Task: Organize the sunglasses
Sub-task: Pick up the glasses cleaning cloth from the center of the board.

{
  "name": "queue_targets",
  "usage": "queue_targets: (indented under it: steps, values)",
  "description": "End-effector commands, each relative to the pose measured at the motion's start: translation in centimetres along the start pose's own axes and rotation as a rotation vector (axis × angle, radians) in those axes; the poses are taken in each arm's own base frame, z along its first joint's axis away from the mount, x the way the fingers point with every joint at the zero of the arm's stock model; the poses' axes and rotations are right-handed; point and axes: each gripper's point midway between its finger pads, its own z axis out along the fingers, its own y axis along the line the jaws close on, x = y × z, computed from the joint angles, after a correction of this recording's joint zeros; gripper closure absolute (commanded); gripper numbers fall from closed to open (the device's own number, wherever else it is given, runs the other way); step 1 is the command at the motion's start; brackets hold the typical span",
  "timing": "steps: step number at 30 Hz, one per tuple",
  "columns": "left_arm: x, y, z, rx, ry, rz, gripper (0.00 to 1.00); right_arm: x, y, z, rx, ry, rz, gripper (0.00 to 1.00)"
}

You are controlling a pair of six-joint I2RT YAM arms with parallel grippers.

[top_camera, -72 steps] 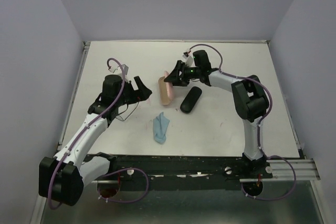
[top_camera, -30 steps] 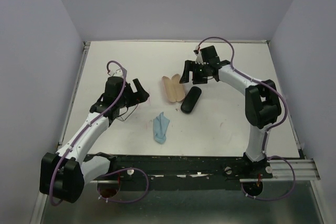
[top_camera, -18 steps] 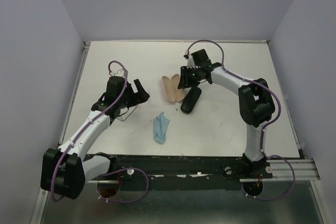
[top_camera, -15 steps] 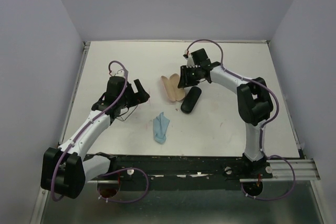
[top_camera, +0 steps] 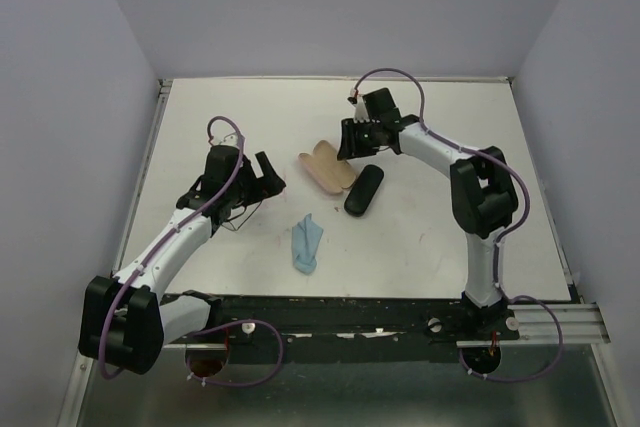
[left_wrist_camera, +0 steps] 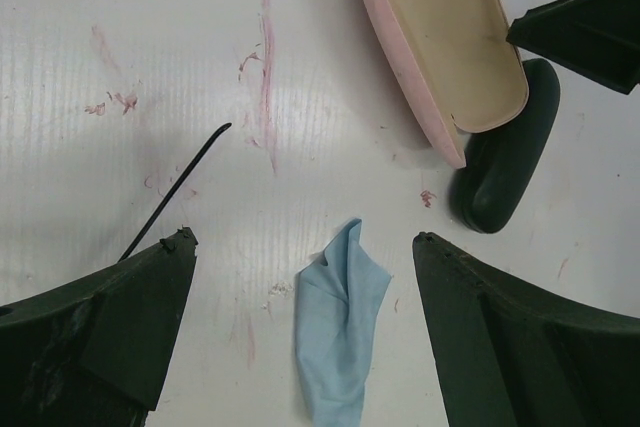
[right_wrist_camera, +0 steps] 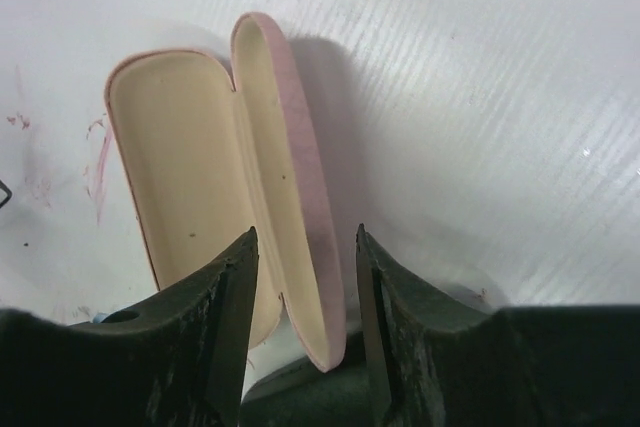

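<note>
The sunglasses lie by my left gripper, partly hidden. The pink case [top_camera: 325,167] lies open mid-table, its cream inside [right_wrist_camera: 180,167] bare. My right gripper [top_camera: 348,144] is at its right end, jaws half closed around one half of the shell [right_wrist_camera: 300,197]. From the wrist, my right gripper [right_wrist_camera: 305,232] shows only slim gaps beside that half. The black case [top_camera: 364,190] lies shut just below, its end under the pink one [left_wrist_camera: 440,47]. My left gripper [top_camera: 268,172] hovers wide open and holds nothing. Between its jaws [left_wrist_camera: 305,238] I see the table and the blue cloth.
A crumpled light-blue cloth [top_camera: 307,242] lies toward the near edge, also seen from the left wrist [left_wrist_camera: 340,337]. A thin black arm of the sunglasses shows by the left finger. Red smears mark the white table [left_wrist_camera: 265,67]. Walls close in the table's sides and back.
My right gripper came down onto the pink case's right end and closed about halfway. The case's far end then swung left, so it lies flatter. The left arm barely moved.
</note>
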Motion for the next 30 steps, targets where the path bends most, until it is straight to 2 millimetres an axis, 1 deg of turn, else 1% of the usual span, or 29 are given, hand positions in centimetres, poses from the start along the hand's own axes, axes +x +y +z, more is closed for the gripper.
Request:
queue_targets:
  steps: [1,3,4,5,7,8,10,12,15,17,18,23,26,28,30]
  values:
    - [1.4,0.8,-0.1,-0.031,0.034,-0.056,0.01,-2.7,0.4,-3.9,0.113,-0.152,-0.026,0.47]
    - [2.0,1.1,-0.2,-0.032,0.036,-0.083,0.01,-1.5,1.0,-5.0,0.184,-0.171,-0.047,0.46]
    - [2.4,1.4,-0.3,-0.036,0.041,-0.091,0.01,-0.6,1.7,-5.3,0.204,-0.170,-0.057,0.45]
    - [2.7,1.7,-0.4,-0.047,0.041,-0.098,0.01,0.6,1.8,-5.5,0.243,-0.162,-0.057,0.44]
    - [3.6,2.9,-0.7,-0.090,0.041,-0.123,0.01,3.0,3.3,-5.9,0.258,-0.155,-0.052,0.44]
    - [4.0,3.2,-0.9,-0.097,0.041,-0.130,0.01,4.2,4.5,-6.1,0.235,-0.156,-0.060,0.44]
    - [5.1,3.6,-1.1,-0.091,0.051,-0.150,0.01,6.7,7.1,-5.8,0.188,-0.132,-0.087,0.44]
    - [6.3,3.8,-1.3,-0.066,0.060,-0.170,0.01,9.0,9.0,-5.1,0.172,-0.099,-0.116,0.44]
    - [7.7,4.6,-1.9,-0.075,0.064,-0.198,0.01,12.4,11.0,-3.6,0.166,-0.029,-0.150,0.44]
    - [8.2,5.1,-2.2,-0.085,0.058,-0.204,0.01,13.6,11.3,-2.8,0.190,-0.019,-0.168,0.44]
    - [8.4,5.4,-2.4,-0.091,0.053,-0.211,0.01,13.9,11.3,-2.5,0.200,-0.016,-0.173,0.44]
    - [8.6,5.2,-2.9,-0.051,0.022,-0.210,0.01,15.8,11.5,-1.4,0.237,0.009,-0.193,0.44]
    - [8.6,5.2,-3.0,-0.042,0.010,-0.208,0.01,17.0,11.1,-0.7,0.272,0.046,-0.208,0.45]
    - [8.6,5.1,-3.1,-0.033,0.002,-0.210,0.01,17.4,10.7,-0.5,0.297,0.055,-0.214,0.48]
    - [8.6,5.1,-3.1,-0.029,-0.005,-0.211,0.01,17.8,10.7,-0.3,0.300,0.062,-0.214,0.51]
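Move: The cloth lies about 21 cm back and 8 cm left of my right hand, some 7 cm below it. The open pink case is about 3 cm to that hand's left, level with it; the black case is some 5 cm right and 6 cm back; the glasses are roughly 23 cm left and 10 cm back. From my left hand the cloth is some 8 cm back, 7 cm right and 13 cm below. I take my right hand off the open pink case: it rises about 4 cm, sweeps some 19 cm back and a little left, then sinks about 9 cm to the cloth's forward right edge, its left side tipping down, fingers staying half open. My left hand goes about 8 cm back and 6 cm down, wide open. ##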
